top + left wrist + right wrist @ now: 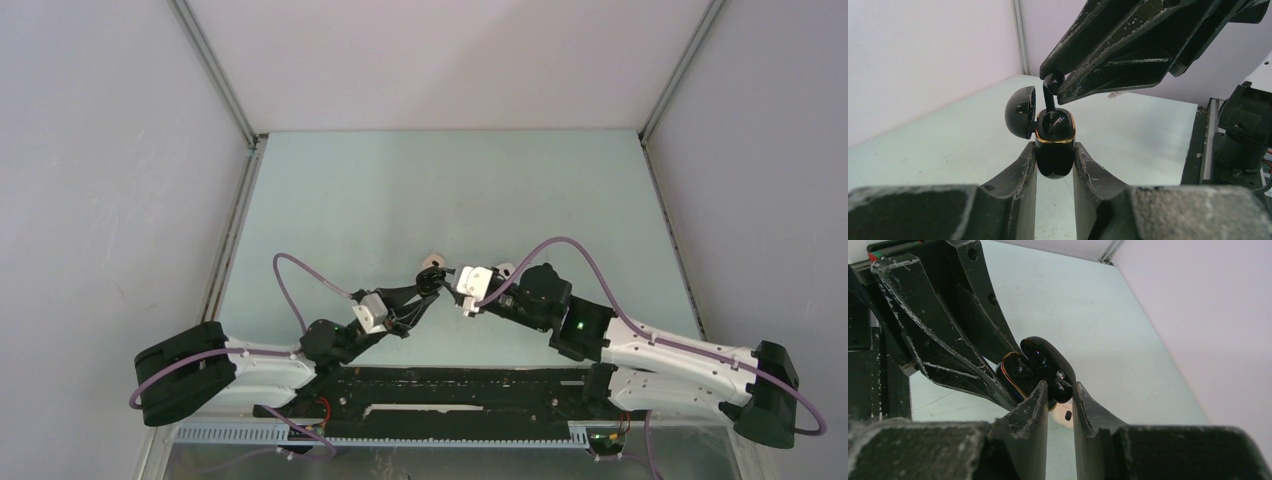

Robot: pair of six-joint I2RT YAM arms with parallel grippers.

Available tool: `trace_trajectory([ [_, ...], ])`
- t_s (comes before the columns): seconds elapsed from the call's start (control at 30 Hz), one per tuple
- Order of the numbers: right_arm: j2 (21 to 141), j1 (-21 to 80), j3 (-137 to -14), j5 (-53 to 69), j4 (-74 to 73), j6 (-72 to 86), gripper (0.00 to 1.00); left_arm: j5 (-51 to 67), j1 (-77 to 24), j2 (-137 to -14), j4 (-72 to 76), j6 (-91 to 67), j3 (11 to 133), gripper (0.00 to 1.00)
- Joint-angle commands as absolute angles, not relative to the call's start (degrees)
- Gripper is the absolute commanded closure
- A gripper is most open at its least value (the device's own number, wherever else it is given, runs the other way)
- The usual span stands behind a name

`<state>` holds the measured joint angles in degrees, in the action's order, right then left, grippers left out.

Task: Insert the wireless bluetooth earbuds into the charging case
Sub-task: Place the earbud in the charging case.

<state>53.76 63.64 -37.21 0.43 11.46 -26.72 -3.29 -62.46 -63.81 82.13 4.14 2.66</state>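
My left gripper (1055, 159) is shut on a glossy black charging case (1054, 144) with a gold rim, held above the table with its lid (1020, 111) swung open to the left. My right gripper (1060, 391) is shut on a black earbud (1060, 389), whose stem (1049, 100) points down into the open case. In the top view both grippers (437, 283) meet at the table's middle. A pale object (1064, 414) lies on the table below the right gripper. The case also shows in the right wrist view (1015, 371).
A pale pinkish object (433, 262) lies on the table just beyond the grippers, and a small white object (506, 268) lies by the right wrist. The pale green table (450, 190) is walled by white panels at the left, back and right.
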Motion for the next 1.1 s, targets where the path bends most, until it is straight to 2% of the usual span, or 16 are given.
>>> trace_trajectory([
  [0.0, 53.3, 62.0, -39.8, 1.2, 7.9, -23.9, 1.00, -3.1, -62.8, -62.9, 87.0, 5.7, 3.2, 1.00],
  [0.5, 54.4, 65.0, -39.1, 3.0, 7.3, -31.5, 1.00, -3.2, -62.8, -62.5, 86.9, 5.8, 3.0, 1.00],
  [0.87, 54.1, 65.4, -39.8, 2.5, 7.4, -32.1, 0.58, -3.1, -62.8, -62.9, 86.7, 5.8, 3.2, 1.00],
  [0.93, 53.9, 65.3, -40.9, 2.8, 5.8, -32.1, 0.48, -3.1, -62.8, -63.0, 86.7, 5.8, 3.3, 1.00],
  [1.07, 53.6, 64.2, -44.3, 4.8, -0.4, -31.3, 0.37, -2.9, -62.8, -63.3, 86.7, 5.8, 3.4, 1.00],
])
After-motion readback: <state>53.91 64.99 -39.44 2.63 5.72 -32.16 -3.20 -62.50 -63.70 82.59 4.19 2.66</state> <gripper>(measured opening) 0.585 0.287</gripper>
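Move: The right hand holds the black earbud just over the open black case, whose middle lies about 2 cm to its left, 2 cm back and 3 cm below. The left hand grips that case, its middle some 1 cm ahead, 1 cm right and 1 cm above. On the table some 23 cm below the right hand, the pink case lies about 10 cm ahead and 3 cm left, the white case about 8 cm ahead and 13 cm right. The right hand eases the earbud about 1 cm back, dipping slightly, into the left-held case, then opens, letting go. ##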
